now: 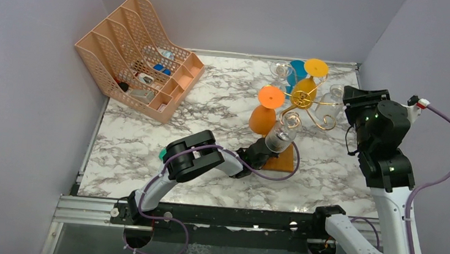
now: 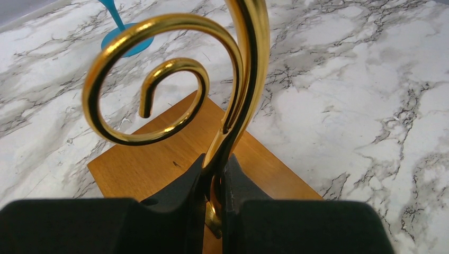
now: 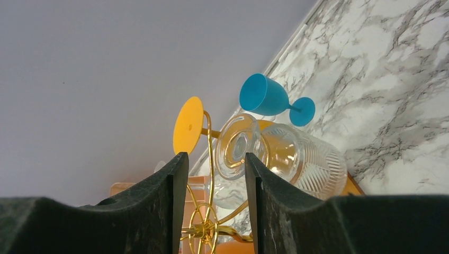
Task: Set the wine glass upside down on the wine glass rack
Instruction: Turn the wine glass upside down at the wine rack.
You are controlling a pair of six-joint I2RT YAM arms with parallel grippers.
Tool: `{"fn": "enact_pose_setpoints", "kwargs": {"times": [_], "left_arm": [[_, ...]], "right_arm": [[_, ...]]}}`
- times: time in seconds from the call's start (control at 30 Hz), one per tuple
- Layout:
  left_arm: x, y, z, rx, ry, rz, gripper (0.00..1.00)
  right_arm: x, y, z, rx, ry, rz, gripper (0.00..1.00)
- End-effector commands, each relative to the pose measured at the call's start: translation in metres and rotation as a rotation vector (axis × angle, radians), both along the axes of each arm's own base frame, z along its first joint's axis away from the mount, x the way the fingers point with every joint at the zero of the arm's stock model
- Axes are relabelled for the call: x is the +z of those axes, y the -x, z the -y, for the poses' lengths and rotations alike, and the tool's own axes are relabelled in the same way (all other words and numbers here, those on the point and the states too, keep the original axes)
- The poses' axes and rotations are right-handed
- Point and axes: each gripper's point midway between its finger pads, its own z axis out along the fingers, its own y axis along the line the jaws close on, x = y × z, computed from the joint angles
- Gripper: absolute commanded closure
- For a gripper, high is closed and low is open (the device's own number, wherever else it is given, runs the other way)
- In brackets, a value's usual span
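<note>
The wine glass rack (image 1: 302, 100) is a gold wire stand on a wooden base (image 2: 159, 164). A clear ribbed wine glass (image 3: 302, 156) hangs upside down on one of its arms at the right side (image 1: 329, 111). My right gripper (image 3: 212, 174) is open. Its fingers stand apart just short of the glass foot (image 3: 236, 144) and touch nothing. In the top view the right gripper (image 1: 352, 104) sits right of the rack. My left gripper (image 2: 214, 185) is shut on a gold wire of the rack, low over the base, below an empty spiral (image 2: 159, 95). The left gripper (image 1: 261, 155) reaches the rack from the front.
An orange glass (image 1: 265, 112) and a yellow one (image 1: 307, 85) hang upside down on the rack, and another clear glass (image 1: 280, 135) shows near the left gripper. A blue glass (image 1: 297, 72) stands behind the rack. A peach mesh organiser (image 1: 140, 55) is at the back left.
</note>
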Motion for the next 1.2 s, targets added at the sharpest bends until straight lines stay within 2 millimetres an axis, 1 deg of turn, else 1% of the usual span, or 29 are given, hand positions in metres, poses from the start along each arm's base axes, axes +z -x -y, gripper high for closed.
{"fn": "enact_pose_setpoints", "kwargs": {"times": [0.0,0.1,0.2,0.27,0.37,0.43,0.5,0.6,0.7,0.77,0.87,0.97,1.0,1.03,1.07,1.17], "left_arm": [[-0.017,0.011,-0.006,-0.03,-0.128,0.02,0.89],[-0.018,0.012,-0.006,-0.032,-0.128,0.018,0.88],[-0.017,0.013,-0.006,-0.033,-0.128,0.018,0.83],[-0.016,0.014,-0.007,-0.033,-0.127,0.019,0.78],[-0.014,0.016,-0.009,-0.04,-0.124,0.016,0.68],[-0.013,0.019,-0.01,-0.046,-0.122,0.01,0.58],[-0.012,0.021,-0.012,-0.046,-0.116,0.003,0.49],[-0.011,0.026,-0.015,-0.05,-0.115,-0.002,0.42],[-0.01,0.033,-0.02,-0.061,-0.114,-0.016,0.36],[-0.004,0.041,-0.022,-0.072,-0.104,-0.02,0.32],[0.002,0.055,-0.026,-0.096,-0.092,-0.042,0.29],[0.005,0.073,-0.03,-0.124,-0.084,-0.068,0.23],[0.006,0.079,-0.031,-0.133,-0.083,-0.078,0.15],[0.005,0.085,-0.033,-0.14,-0.085,-0.09,0.03],[0.004,0.091,-0.034,-0.15,-0.086,-0.101,0.01],[0.006,0.106,-0.039,-0.168,-0.089,-0.124,0.01]], "right_arm": [[0.001,-0.003,-0.007,0.044,0.017,0.013,0.54],[0.002,-0.004,-0.009,0.06,0.024,0.014,0.54],[0.007,-0.003,-0.009,0.065,0.042,0.016,0.53],[0.012,-0.002,-0.008,0.069,0.065,0.017,0.5],[0.018,0.002,-0.007,0.071,0.089,0.015,0.39],[0.02,0.005,-0.005,0.069,0.101,0.007,0.32],[0.021,0.008,-0.004,0.065,0.107,0.0,0.29],[0.024,0.012,-0.002,0.061,0.119,0.0,0.25],[0.032,0.016,0.0,0.065,0.158,0.008,0.22],[0.04,0.017,0.002,0.065,0.196,0.011,0.19],[0.061,0.016,0.004,0.072,0.282,0.038,0.12],[0.083,0.012,0.011,0.051,0.375,0.059,0.1],[0.092,0.011,0.011,0.05,0.406,0.079,0.09],[0.099,0.007,0.011,0.054,0.446,0.092,0.08],[0.105,0.002,0.01,0.06,0.478,0.096,0.08],[0.128,-0.011,0.006,0.079,0.553,0.127,0.09]]}}
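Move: The rack's gold stem is already clasped between the left fingers, low over the wooden base, whose middle is about 4 cm back, 2 cm left and 6 cm below. A clear front glass hangs roughly 17 cm above this hand, some 7 cm back and 7 cm left. From the part-open right hand the freshly hung clear wine glass is about 6 cm ahead, 4 cm left and 12 cm down; the rack hub is 1 cm ahead, 13 cm left, 4 cm below. The rack stem comes free as the left fingers spread from nearly shut to wide open; that hand dips about 2 cm, then draws back some 8 cm and 4 cm left. The hung wine glass is left behind by the right hand, which hovers, then climbs about 10 cm, opening nearly fully and rolling some 20 degrees, left side down. ##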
